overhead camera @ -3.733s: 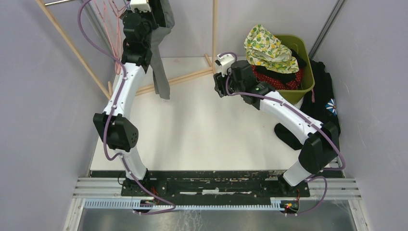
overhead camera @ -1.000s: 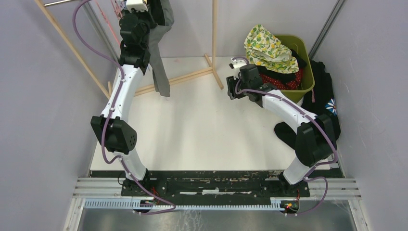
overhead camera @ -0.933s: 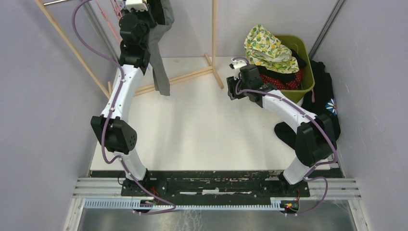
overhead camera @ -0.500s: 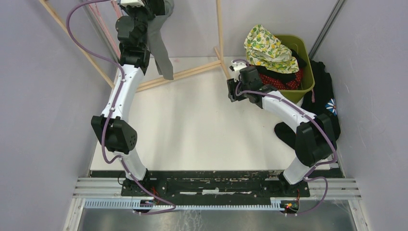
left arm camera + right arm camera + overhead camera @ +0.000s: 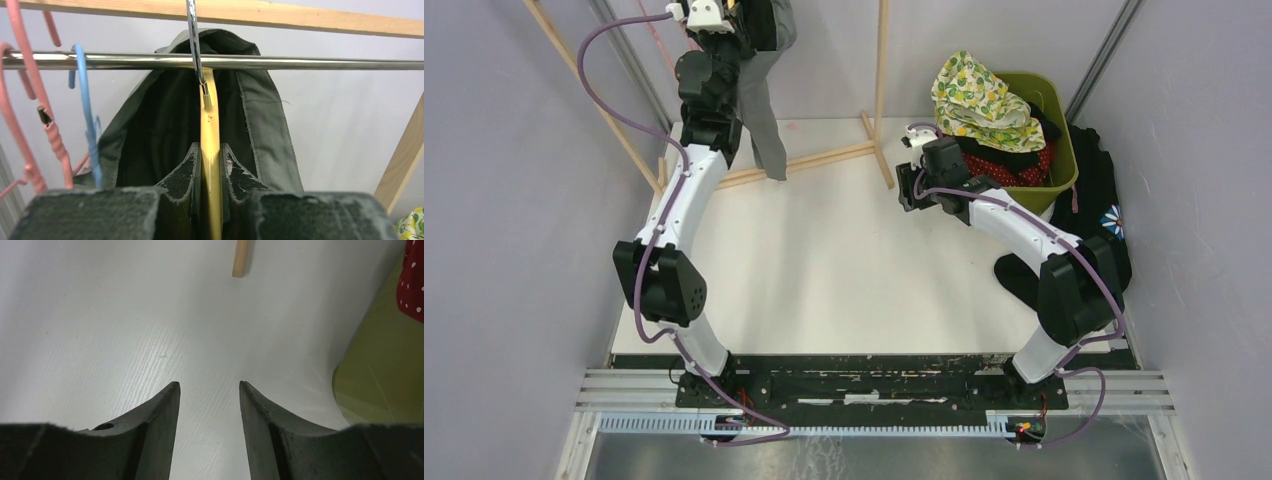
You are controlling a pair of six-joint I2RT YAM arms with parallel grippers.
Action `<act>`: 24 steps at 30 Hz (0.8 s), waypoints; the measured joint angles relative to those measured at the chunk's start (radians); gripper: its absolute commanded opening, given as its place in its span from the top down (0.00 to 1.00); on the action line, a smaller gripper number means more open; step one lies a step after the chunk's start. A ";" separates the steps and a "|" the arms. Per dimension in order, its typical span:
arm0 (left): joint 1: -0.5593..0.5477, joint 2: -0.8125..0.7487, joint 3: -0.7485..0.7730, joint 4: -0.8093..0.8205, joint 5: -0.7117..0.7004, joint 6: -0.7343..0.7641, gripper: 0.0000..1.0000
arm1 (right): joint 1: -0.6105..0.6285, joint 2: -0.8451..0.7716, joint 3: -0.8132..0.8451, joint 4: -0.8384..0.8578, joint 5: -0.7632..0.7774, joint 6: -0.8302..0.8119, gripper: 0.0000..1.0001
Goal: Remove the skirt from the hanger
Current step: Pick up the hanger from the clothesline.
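Observation:
A grey-green skirt (image 5: 260, 125) hangs draped over a yellow hanger (image 5: 210, 150) whose metal hook (image 5: 194, 40) is in front of the chrome rail (image 5: 300, 62). From above the skirt (image 5: 764, 120) hangs down at the back left under the raised left arm. My left gripper (image 5: 210, 150) is shut on the yellow hanger, one finger on each side of it. My right gripper (image 5: 208, 385) is open over bare white table beside the green bin (image 5: 380, 375), holding nothing. In the top view the right gripper (image 5: 912, 190) sits low near the rack's foot.
Pink (image 5: 30, 100) and blue (image 5: 87, 110) empty hangers hang on the rail to the left. A wooden rack frame (image 5: 879, 70) stands at the back. The green bin (image 5: 1049, 100) at back right is heaped with clothes, yellow-patterned cloth (image 5: 979, 95) on top. Dark garments (image 5: 1099, 200) lie at the right.
The left arm has shifted slightly right and up with the hanger and skirt; the wooden rack has shifted with it. The right arm has moved down and sideways near the bin.

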 measured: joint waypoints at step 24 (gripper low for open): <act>-0.006 -0.223 -0.277 -0.415 0.165 0.007 0.97 | -0.001 -0.057 0.025 -0.032 -0.021 0.004 0.48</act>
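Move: The left hand already grips the yellow hanger with the skirt on it; open space for it over mid-table lies some 20 cm back, 15 right and 25 below. The clothesline rod crosses about 6 cm ahead, 12 above, with the blue hanger 12 cm left, 5 ahead, 5 above. From the right hand, that space is roughly 7 cm back, 14 left and 11 above. Keeping its grip, the left hand eases back, then lowers the hanger about 12 cm, tipping down; right rises 3 cm. ##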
